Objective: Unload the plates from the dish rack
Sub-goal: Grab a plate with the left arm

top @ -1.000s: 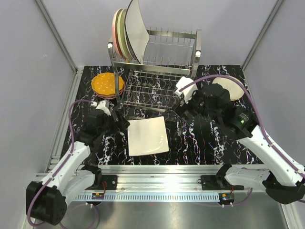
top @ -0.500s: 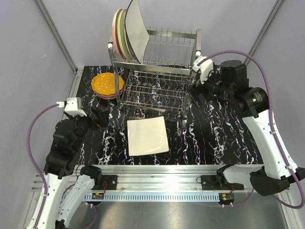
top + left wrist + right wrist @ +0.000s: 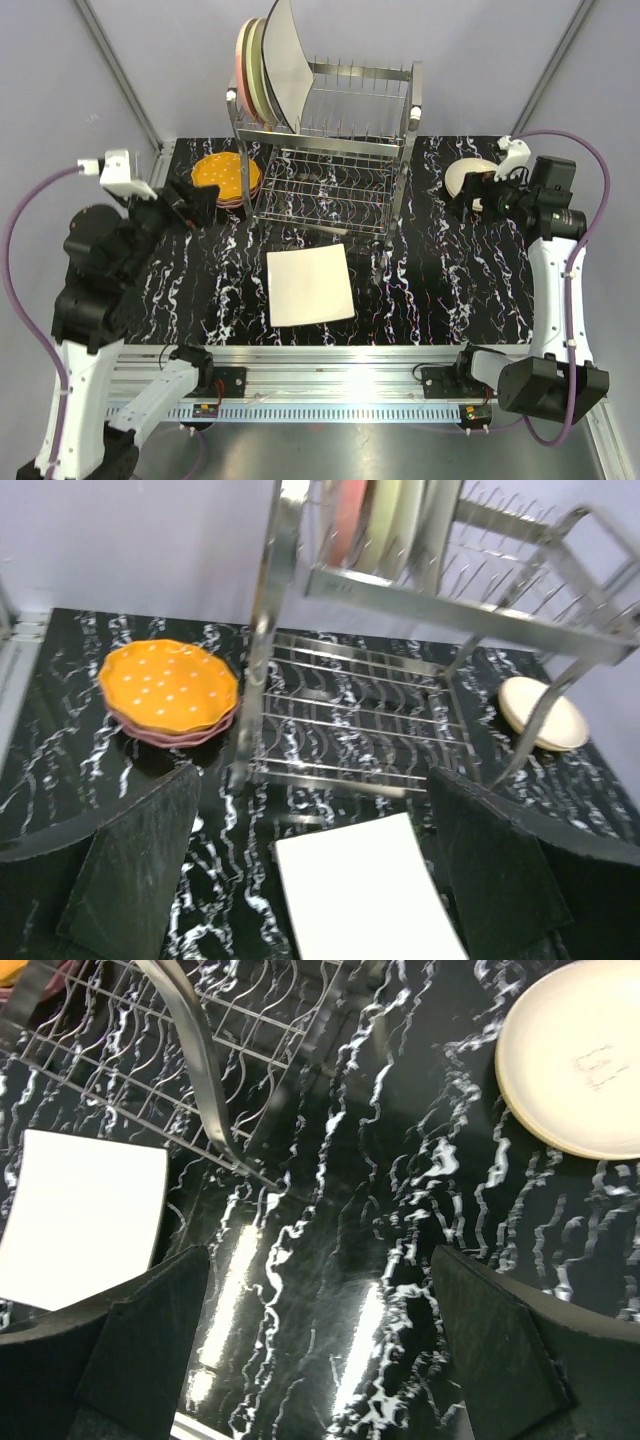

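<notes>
The chrome dish rack [image 3: 330, 185] stands at the back of the black marbled table. On its upper tier, at the left end, four plates [image 3: 270, 72] stand upright: a pink one, two cream ones and a large pale one. An orange plate [image 3: 223, 176] lies on a pink one left of the rack. In front of the rack a cream square plate [image 3: 310, 285] lies flat. A cream round plate [image 3: 468, 177] lies to the right. My left gripper [image 3: 200, 197] hangs open near the orange plate, holding nothing. My right gripper [image 3: 478, 195] is open and empty over the round plate's near edge.
Grey walls with slanted metal struts close in the table on three sides. An aluminium rail [image 3: 330, 375] runs along the near edge with both arm bases. From the left wrist I see the rack's post [image 3: 262, 650] close ahead.
Both arms have swung outward from the middle, the left one up toward the left wall, the right one toward the back right. The square plate stays flat. Both grippers stayed open.
</notes>
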You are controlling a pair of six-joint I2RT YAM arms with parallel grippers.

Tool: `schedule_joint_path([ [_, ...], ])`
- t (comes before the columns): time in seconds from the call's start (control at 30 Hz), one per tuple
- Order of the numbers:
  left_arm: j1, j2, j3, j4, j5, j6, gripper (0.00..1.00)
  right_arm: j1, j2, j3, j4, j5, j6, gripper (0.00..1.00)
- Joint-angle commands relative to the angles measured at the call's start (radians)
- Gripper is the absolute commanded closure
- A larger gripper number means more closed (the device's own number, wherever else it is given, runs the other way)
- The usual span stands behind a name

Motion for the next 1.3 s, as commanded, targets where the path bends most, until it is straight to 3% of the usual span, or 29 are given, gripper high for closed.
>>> schedule_joint_path([
  [0.0,-0.004,0.15,0.145,-0.018,0.078,-0.079,0.01,-0.009,-0.035,-0.084,0.12,-0.135,0.069,0.0],
  [0.13,-0.069,0.268,0.253,0.009,0.052,-0.13,0.03,-0.007,-0.059,-0.206,0.225,-0.166,0.119,0.0],
  [0.37,-0.191,0.598,0.532,-0.001,-0.05,-0.181,0.14,-0.009,-0.078,-0.263,0.232,-0.173,0.103,0.0],
  [0.57,-0.208,0.79,0.73,-0.005,-0.118,-0.205,0.25,-0.009,-0.122,-0.289,0.249,-0.18,0.11,0.0],
  [0.63,-0.208,0.821,0.759,0.013,-0.118,-0.215,0.32,-0.009,-0.127,-0.294,0.252,-0.186,0.11,0.0],
  [0.8,-0.211,0.914,0.845,0.021,-0.144,-0.212,0.38,-0.009,-0.131,-0.29,0.249,-0.192,0.106,0.0],
  [1.07,-0.215,0.959,0.847,0.058,-0.196,-0.185,0.42,-0.01,-0.144,-0.294,0.251,-0.192,0.104,0.0],
  [1.27,-0.22,0.983,0.832,0.114,-0.234,-0.161,0.51,-0.009,-0.142,-0.295,0.252,-0.194,0.101,0.0],
])
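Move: The square dark-rimmed plate stands in the rack's upper tier about 27 cm ahead of the left hand, 15 cm to its right and some 7 cm above. The round pink and green plates stand beside it, about 6 cm to its left and level with it in depth; the orange plate pile on the table is some 20 cm ahead of this hand, 5 cm to its left and 38 cm below. From the right hand, the square plate is roughly 18 cm ahead, 32 cm to the left and 20 cm up. The left hand reaches quickly some 21 cm forward and 14 cm to the right, rising only slightly and tipping down about 10 degrees, then eases off as its fingers, closing from wide open to about half, come one on either side of the square plate's near lower edge; whether they touch it yet can't be seen. The empty right hand sinks about 6 cm, comes back up 2 cm while drifting slightly left and rolling some 10 degrees, then stays there with its fingers open. ##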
